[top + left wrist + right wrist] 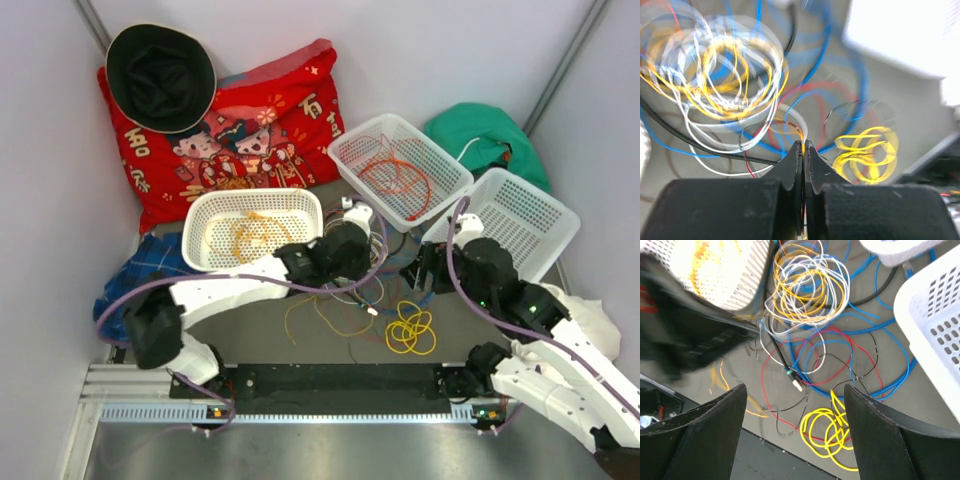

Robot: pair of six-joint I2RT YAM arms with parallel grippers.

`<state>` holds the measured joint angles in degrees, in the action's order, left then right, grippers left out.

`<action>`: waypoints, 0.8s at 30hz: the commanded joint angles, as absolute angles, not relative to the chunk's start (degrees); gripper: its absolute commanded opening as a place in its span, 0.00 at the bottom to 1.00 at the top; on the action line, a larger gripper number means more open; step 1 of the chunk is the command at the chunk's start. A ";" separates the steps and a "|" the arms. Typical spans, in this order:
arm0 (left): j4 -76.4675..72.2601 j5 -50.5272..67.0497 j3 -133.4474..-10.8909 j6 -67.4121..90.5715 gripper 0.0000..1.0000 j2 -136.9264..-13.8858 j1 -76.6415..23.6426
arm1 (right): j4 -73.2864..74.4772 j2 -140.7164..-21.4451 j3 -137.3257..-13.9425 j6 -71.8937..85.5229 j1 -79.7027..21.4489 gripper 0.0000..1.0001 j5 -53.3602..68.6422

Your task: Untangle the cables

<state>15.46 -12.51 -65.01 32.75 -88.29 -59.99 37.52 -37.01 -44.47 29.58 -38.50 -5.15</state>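
Observation:
The cables (350,292) lie in a tangle of blue, red, white, orange and black loops on the grey table between my two arms. A yellow coil (411,330) rests apart at the front. In the left wrist view my left gripper (803,143) is shut on a thin orange wire (801,134) at the tangle's near edge, and the blurred yellow coil (867,155) sits to its right. My right gripper (795,387) hangs open above the tangle, holding nothing. Below it lie a black cable's plug (796,384) and the yellow coil (832,432).
Three white baskets ring the tangle: one at the left (200,215) with orange wire, one at the back (345,150) with red-orange wire, one at the right (560,215). Behind them are a red pillow (290,110), a black hat (160,75) and green cloth (490,135).

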 commanded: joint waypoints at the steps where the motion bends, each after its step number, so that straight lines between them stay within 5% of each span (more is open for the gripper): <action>1: 17.92 -15.02 -72.15 29.54 0.00 -78.32 -59.85 | 36.30 -33.06 -49.22 28.56 -39.02 0.78 -6.33; 11: 26.89 -16.18 -88.31 25.05 0.00 -74.18 -59.68 | 25.06 -26.28 -49.22 28.21 -39.11 0.78 6.84; 24: 27.60 -10.55 -93.43 23.64 0.00 -73.39 -59.59 | 20.83 -31.46 -51.77 24.35 -39.11 0.74 13.09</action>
<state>27.64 -12.16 -90.87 25.10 -74.52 -59.72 22.85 -29.98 -50.13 27.46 -38.52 10.68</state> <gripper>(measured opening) 0.015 0.741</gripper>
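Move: The left hand, already shut on a yellow strand and a thin black one, has the white-and-yellow tangle about 6 cm ahead, 2 cm to its left and 12 cm below. The yellow coil lies some 12 cm back and 10 cm right of this hand, the left basket roughly 11 cm ahead and 26 cm left. From the empty right hand the tangle is about 10 cm ahead, 12 cm left, 18 cm down. Left hand hauls its pinched strands about 26 cm up, tilting fingers upward; open right hand rises some 13 cm. ##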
